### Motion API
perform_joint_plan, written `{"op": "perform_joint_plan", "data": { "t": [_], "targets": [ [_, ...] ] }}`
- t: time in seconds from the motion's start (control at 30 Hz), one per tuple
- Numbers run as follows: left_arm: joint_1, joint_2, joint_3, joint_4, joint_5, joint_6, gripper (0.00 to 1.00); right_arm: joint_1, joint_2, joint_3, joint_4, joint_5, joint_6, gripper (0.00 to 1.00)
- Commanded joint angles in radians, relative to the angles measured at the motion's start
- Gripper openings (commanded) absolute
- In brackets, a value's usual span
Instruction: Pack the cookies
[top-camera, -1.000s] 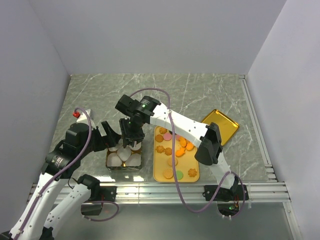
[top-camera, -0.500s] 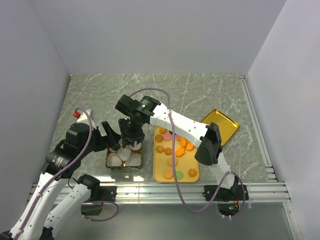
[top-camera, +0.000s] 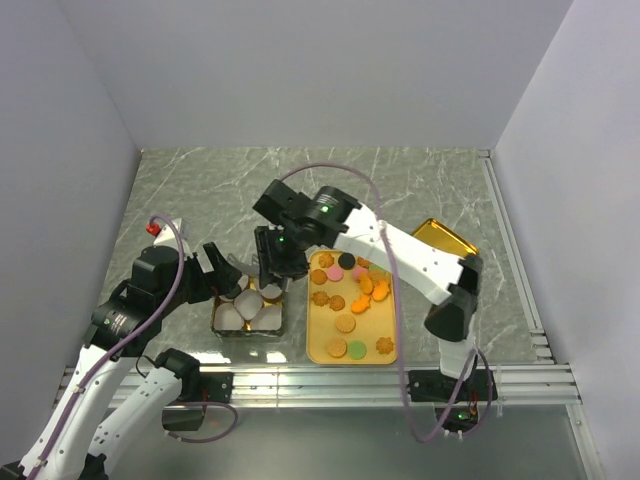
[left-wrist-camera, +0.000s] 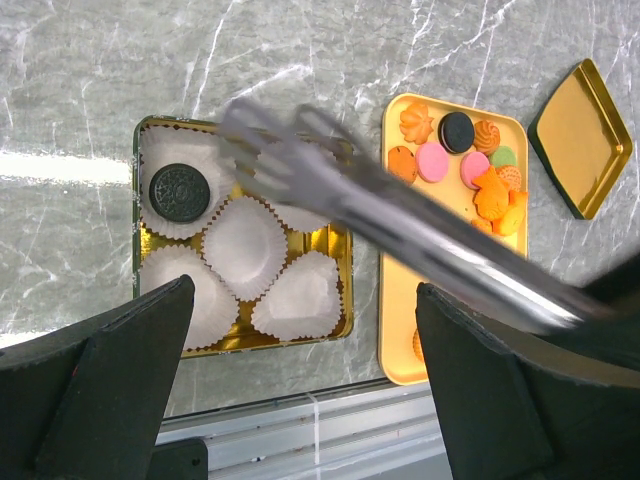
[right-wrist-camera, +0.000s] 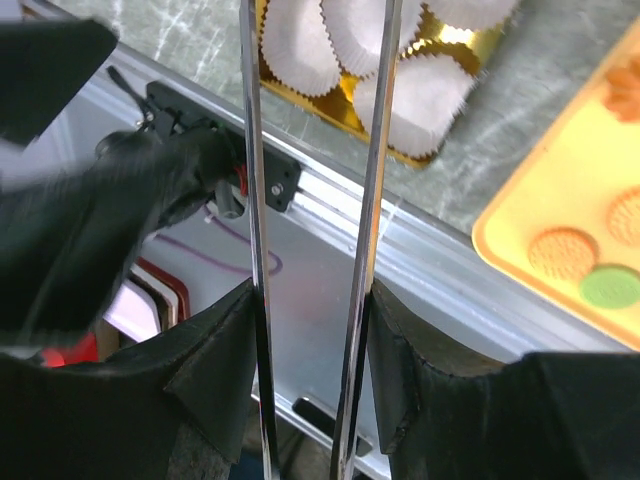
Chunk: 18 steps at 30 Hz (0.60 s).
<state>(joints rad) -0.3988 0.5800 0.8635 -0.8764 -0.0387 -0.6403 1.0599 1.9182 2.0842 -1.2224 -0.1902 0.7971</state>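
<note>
The cookies (top-camera: 350, 288) lie loose on an orange tray (top-camera: 315, 350); in the left wrist view these cookies (left-wrist-camera: 470, 170) are pink, green, orange and dark. One dark cookie (left-wrist-camera: 180, 191) sits in a paper cup in the gold box (left-wrist-camera: 345, 270). My right gripper (top-camera: 272, 262) is part open around metal tongs (left-wrist-camera: 400, 230), whose blurred tips reach over the box with nothing showing between them. In the right wrist view the tongs (right-wrist-camera: 375, 200) run between the right gripper (right-wrist-camera: 310, 330) pads. My left gripper (top-camera: 225, 270) hangs open beside the box (top-camera: 247, 312), holding nothing.
A gold lid (top-camera: 445, 245) lies on the marble to the right of the tray, also in the left wrist view as the lid (left-wrist-camera: 580, 135). Aluminium rails (top-camera: 320, 380) run along the near edge. A small red-topped object (top-camera: 153, 228) sits at the left wall.
My right arm has swung to the right, and the tongs have drawn back from over the box's middle toward its right side. The left arm has stayed put.
</note>
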Motion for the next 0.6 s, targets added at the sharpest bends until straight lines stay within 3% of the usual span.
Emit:
{"op": "perform_joint_plan", "data": {
  "t": [0.0, 0.23, 0.37, 0.57],
  "targets": [
    [-0.002, 0.003, 0.0, 0.034, 0.0, 0.001, 1.0, -0.008, -0.117, -0.041, 0.003, 0.057, 0.025, 0.51],
    [-0.002, 0.006, 0.0, 0.034, -0.001, -0.001, 0.99, -0.014, -0.263, -0.159, -0.064, 0.147, 0.024, 0.51],
    [-0.002, 0.011, 0.0, 0.036, 0.0, 0.001, 1.0, -0.063, -0.384, -0.367, -0.086, 0.224, 0.013, 0.51],
    [-0.002, 0.018, -0.001, 0.036, 0.008, 0.005, 1.0, -0.205, -0.632, -0.674, -0.032, 0.221, 0.028, 0.51]
  ]
}}
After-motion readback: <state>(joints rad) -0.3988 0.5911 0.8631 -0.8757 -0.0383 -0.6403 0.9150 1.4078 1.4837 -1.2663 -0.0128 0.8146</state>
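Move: From the right hand, which still grips the tongs, the cookie tray's middle lies about 15 cm to the right and 2 cm ahead, some 22 cm below. The cookie box is on the opposite side, around 10 cm left and 3 cm ahead; the gold lid lies beyond the tray, about 37 cm right and 15 cm ahead of the hand. From the left hand, the tray is roughly 26 cm right, 2 cm ahead and 20 cm below. Carry the tongs clear of the cookie box with the right gripper: keep rising for the first 3 cm while easing right, then speed up rightward and sink, about 17 cm across in all, bringing the tong tips above the far part of the cookie tray. Turn the wrist some 15 degrees clockwise as its left side dips, and hold the tongs with an unchanged grip. ##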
